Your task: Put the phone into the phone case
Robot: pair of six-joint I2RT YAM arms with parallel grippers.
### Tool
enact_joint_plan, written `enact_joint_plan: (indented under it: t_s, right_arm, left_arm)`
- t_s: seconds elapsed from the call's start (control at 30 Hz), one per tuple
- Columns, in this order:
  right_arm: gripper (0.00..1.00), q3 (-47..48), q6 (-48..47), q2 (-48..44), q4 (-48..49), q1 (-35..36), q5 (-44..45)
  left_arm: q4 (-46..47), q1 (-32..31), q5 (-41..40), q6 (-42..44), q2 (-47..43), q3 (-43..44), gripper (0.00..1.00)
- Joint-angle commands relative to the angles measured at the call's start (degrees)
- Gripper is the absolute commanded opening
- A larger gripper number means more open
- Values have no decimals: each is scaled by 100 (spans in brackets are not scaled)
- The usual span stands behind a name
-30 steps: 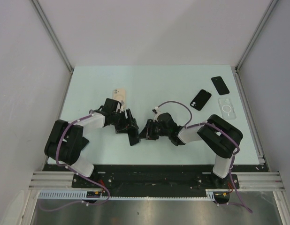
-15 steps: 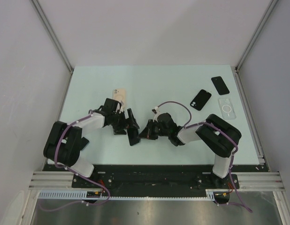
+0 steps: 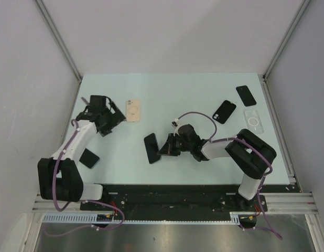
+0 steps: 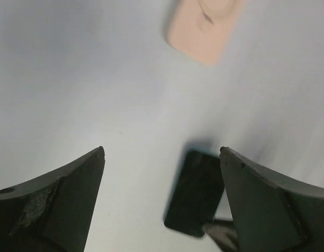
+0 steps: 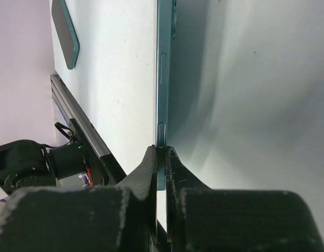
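A dark phone with a teal rim lies near the table's middle front. My right gripper is shut on its right edge. In the right wrist view the fingers pinch the phone's thin side just below a button. A beige phone case with a ring mark lies flat at the left rear. My left gripper stands just left of that case, open and holding nothing. Its wrist view shows the beige case ahead and the dark phone farther off, between the wide-apart fingers.
A dark flat slab lies at the near left beside the left arm, also seen as a teal-edged slab. Two more dark phones and a clear case lie at the right rear. Side walls bound the table.
My left gripper let go of the phone and swung away to the left rear beside the beige case. The right gripper closed on the phone's edge and holds it alone.
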Motion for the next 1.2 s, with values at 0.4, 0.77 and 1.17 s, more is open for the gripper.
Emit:
enact_joint_plan:
  t_s: [0.4, 0.77, 1.17]
  right_arm:
    - [0, 52, -1241, -1967, -2515, -530, 1319]
    - [0, 43, -1936, -4094, -3923, -2770, 1285]
    - [0, 43, -2156, -4385, -3985, -3264, 757]
  left_arm:
    - [56, 1517, 0, 819, -608, -91, 93]
    - [367, 884, 825, 1244, -397, -223, 92]
    - [454, 700, 410, 1401, 646, 672, 97]
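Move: The phone is already pinched edge-on in my right hand. The black phone case it is bound for lies about 27 cm ahead, 34 cm to that hand's right and 5 cm below. The clear case is 14 cm to the right of the black case and 6 cm nearer; the dark phone at the far edge is some 13 cm right of it and 12 cm beyond. From my left hand, the black case is roughly 17 cm ahead, 56 cm right and 12 cm below. With my right fingers shut on the phone, I sweep it about 24 cm to the right towards the black case, lifting 11 cm and reaching a little forward, while the wrist turns clockwise some 30 degrees so the fingers swing from leftward to mostly forward. My empty left hand, fingers open, swings left and then partly back, staying clear. ##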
